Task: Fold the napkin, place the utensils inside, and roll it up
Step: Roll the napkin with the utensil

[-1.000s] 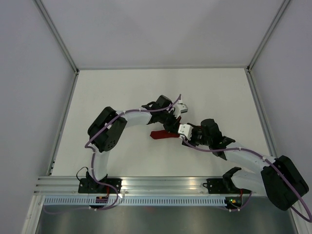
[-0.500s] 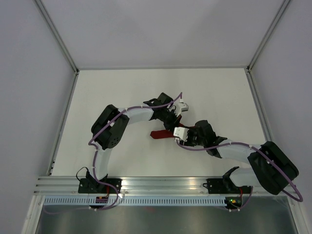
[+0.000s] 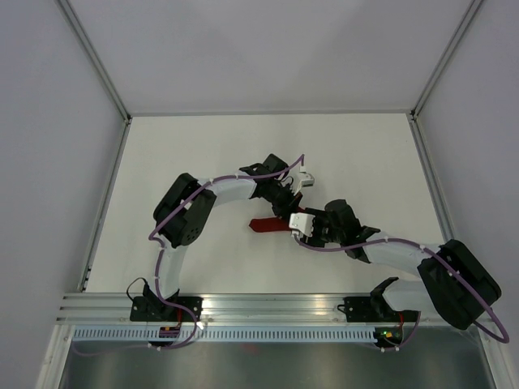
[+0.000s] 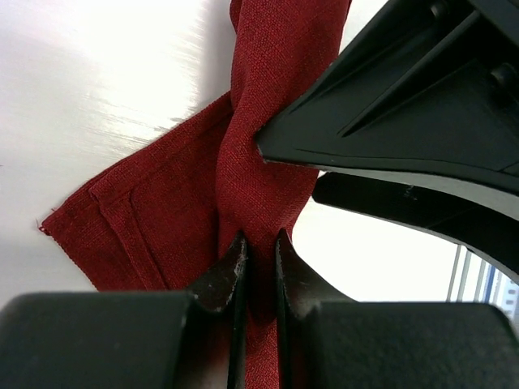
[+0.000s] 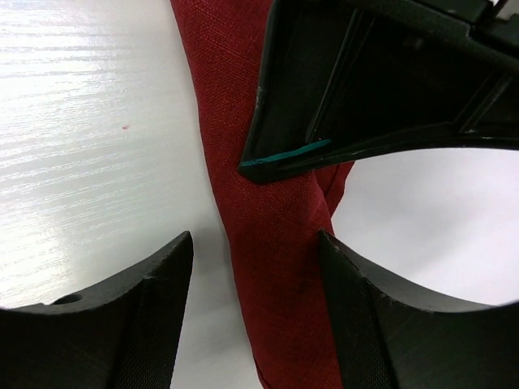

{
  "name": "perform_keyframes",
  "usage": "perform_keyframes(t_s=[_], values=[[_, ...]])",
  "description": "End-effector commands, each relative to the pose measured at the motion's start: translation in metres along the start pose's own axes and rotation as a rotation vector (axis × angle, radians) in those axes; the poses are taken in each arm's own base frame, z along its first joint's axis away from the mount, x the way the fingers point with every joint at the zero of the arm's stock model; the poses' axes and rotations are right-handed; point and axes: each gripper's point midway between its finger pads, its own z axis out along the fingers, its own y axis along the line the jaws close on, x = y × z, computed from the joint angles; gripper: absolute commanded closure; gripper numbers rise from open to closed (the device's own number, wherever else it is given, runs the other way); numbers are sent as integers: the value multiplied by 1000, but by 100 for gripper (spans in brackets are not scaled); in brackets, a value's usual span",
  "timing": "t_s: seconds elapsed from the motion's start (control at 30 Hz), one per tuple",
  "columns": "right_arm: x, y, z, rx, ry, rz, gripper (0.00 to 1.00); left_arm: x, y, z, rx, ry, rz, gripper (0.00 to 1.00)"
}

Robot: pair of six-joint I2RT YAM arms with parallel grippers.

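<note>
The napkin (image 3: 264, 224) is a dark red cloth bunched into a narrow roll at the table's middle, with a flat folded corner (image 4: 130, 219) spreading to one side. My left gripper (image 3: 285, 209) reaches it from the far side. Its jaws (image 4: 259, 240) are pinched on a ridge of the cloth, with only a thin gap between them. My right gripper (image 3: 297, 224) comes from the right and stands open (image 5: 253, 243), its fingers astride the roll (image 5: 272, 235) without touching it. The utensils show in no view.
The two grippers are nearly touching: the right one's black fingers (image 4: 389, 121) fill the left wrist view, and the left one's finger (image 5: 365, 81) hangs over the roll in the right wrist view. White table (image 3: 186, 146) all round, walled by a metal frame (image 3: 113, 105).
The right arm has swung in, its wrist shifting a little left toward the napkin. The left arm has moved only slightly, and the napkin stays where it was.
</note>
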Motion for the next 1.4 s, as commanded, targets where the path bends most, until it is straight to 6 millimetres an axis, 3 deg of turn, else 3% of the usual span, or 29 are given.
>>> perform_keyframes(t_s=[0.0,0.4,0.57,0.6,0.73,0.77,0.87,0.97,1.13,1.17,1.23,1.27,1.3,1.33,1.37], values=[[-11,-9,1,0,-22,-27,31,92,1,7,-1,271,-166,84],[-1,-3,16,-48,19,-18,36,92,2,3,7,280,-176,83],[9,10,14,-112,62,-15,71,82,7,-2,-17,250,-179,72],[12,14,13,-129,76,-12,73,79,9,-3,-26,236,-189,66],[18,22,10,-164,105,-2,79,52,23,-13,-77,101,-199,60],[18,22,10,-171,106,0,79,42,23,-20,-89,64,-192,53],[22,30,8,-207,124,14,80,26,32,-30,-132,-36,-207,52],[25,33,7,-241,138,33,82,8,36,-49,-181,-148,-244,48],[31,38,7,-310,159,81,84,-12,62,-87,-339,-289,-282,46],[28,31,8,-310,153,92,84,-20,66,-96,-370,-335,-286,45],[32,38,8,-370,165,124,85,-26,75,-120,-468,-411,-302,45],[30,29,9,-366,162,137,85,-29,77,-129,-494,-451,-324,44],[32,32,7,-397,175,155,85,-28,82,-138,-524,-495,-332,44],[35,35,8,-431,178,162,85,-37,83,-159,-599,-559,-333,44],[33,26,10,-428,172,172,85,-39,84,-169,-624,-603,-351,44]])
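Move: The napkin roll runs left to right through both hands; its middle is about 5 cm left, 1 cm ahead and 1 cm below the right hand, whose open fingers already straddle it. The left hand still pinches near that middle, which lies roughly 1 cm back and 1 cm below. From the left hand, the napkin's left end is some 11 cm left and 2 cm back, and a loose corner sticks out about 5 cm straight ahead. The right fingers close and pinch the roll, settling about 1 cm down and left, then keep hold while tipping some 15 degrees downward and easing slightly forward. The left hand, still pinching, draws back about 1 cm, opens and lets go, then sweeps away left and forward, rising, roughly 13 cm, turning counter-clockwise with its fingers open. ##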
